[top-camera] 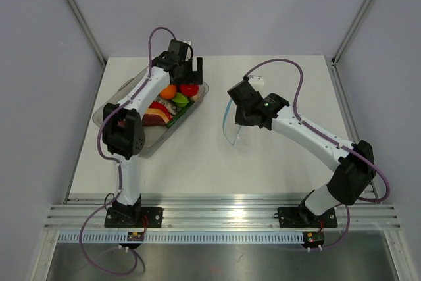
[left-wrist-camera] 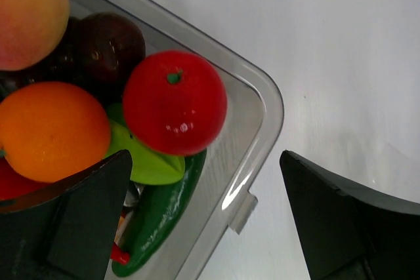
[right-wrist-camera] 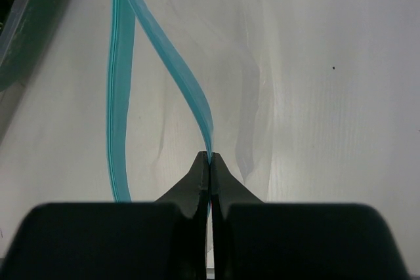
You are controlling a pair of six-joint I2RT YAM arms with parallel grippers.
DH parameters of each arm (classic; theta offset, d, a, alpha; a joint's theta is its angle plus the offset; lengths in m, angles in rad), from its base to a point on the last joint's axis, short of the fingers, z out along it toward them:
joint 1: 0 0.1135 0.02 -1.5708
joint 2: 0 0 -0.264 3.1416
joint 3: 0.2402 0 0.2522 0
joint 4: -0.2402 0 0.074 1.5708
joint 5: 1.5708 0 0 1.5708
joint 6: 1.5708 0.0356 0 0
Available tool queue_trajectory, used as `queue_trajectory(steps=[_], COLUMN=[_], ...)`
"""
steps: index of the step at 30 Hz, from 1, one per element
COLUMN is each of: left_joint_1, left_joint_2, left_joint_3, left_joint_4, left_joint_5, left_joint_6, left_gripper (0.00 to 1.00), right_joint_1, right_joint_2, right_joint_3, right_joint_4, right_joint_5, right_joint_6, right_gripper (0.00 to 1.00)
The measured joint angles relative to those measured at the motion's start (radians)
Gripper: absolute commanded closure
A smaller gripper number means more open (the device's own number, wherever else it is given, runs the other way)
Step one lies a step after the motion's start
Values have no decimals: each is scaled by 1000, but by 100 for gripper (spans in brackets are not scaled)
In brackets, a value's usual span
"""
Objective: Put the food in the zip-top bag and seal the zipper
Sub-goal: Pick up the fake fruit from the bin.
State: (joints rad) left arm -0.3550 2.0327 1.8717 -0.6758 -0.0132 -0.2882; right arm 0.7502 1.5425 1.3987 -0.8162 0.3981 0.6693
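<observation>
The food lies piled in a clear rigid tub [top-camera: 112, 106]: a red tomato [left-wrist-camera: 174, 101], an orange [left-wrist-camera: 52, 129], a peach piece [left-wrist-camera: 29, 14], a dark purple piece [left-wrist-camera: 108, 47] and a green pepper [left-wrist-camera: 157, 218]. My left gripper [left-wrist-camera: 207, 172] hangs open over the tub's far right corner [left-wrist-camera: 262, 96], one finger above the food and the other outside the wall, holding nothing. My right gripper [right-wrist-camera: 210, 157] is shut on one lip of the light-blue zipper [right-wrist-camera: 177, 77] of the zip-top bag [right-wrist-camera: 275, 83]. The other lip [right-wrist-camera: 121, 96] bows away, so the mouth stands open.
The bag [top-camera: 230, 129] sits at mid-table, a hand's width right of the tub, whose corner shows in the right wrist view [right-wrist-camera: 26, 24]. A small tab [left-wrist-camera: 243, 211] sticks out from the tub's rim. Metal frame posts [top-camera: 79, 14] stand at the table's back corners.
</observation>
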Motion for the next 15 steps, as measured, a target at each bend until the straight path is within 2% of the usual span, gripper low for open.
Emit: queue_trajectory(steps=[7,15], left_joint_1=[9,10], left_joint_2=[114,170], left_joint_3=[80,90], left_joint_4=[5,5], left_joint_5=[-11,-36], left_joint_6=[11,23], left_gripper=[1,1], right_joint_1=[0,0], right_joint_2=[0,0], right_joint_3=[0,0], right_joint_4=[8,11], right_joint_5=[-1,-18], right_joint_6=[0,0], right_gripper=[100,100])
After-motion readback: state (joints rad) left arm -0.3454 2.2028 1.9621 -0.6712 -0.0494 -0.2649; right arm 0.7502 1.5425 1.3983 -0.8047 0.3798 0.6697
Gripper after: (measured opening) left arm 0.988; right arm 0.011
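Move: The left hand is open above the far right corner of the bin. The red tomato lies about 3 cm ahead of it, 1 cm to its left and some 7 cm below. The orange stands about 7 cm left of the tomato, the dark plum some 4 cm beyond and 3 cm left of it, and the light-green pepper about 4 cm nearer and 3 cm left. From the right hand the tomato is roughly 21 cm ahead, 17 cm left and 9 cm down. No contact with the tomato can be seen yet: the left hand sinks about 5 cm towards it, easing some 2.5 cm forward mostly early on, then going nearly straight down and slowing, fingers staying wide open to either side of the fruit. The right hand stays in place, still pinching the edge of the bag's mouth. ##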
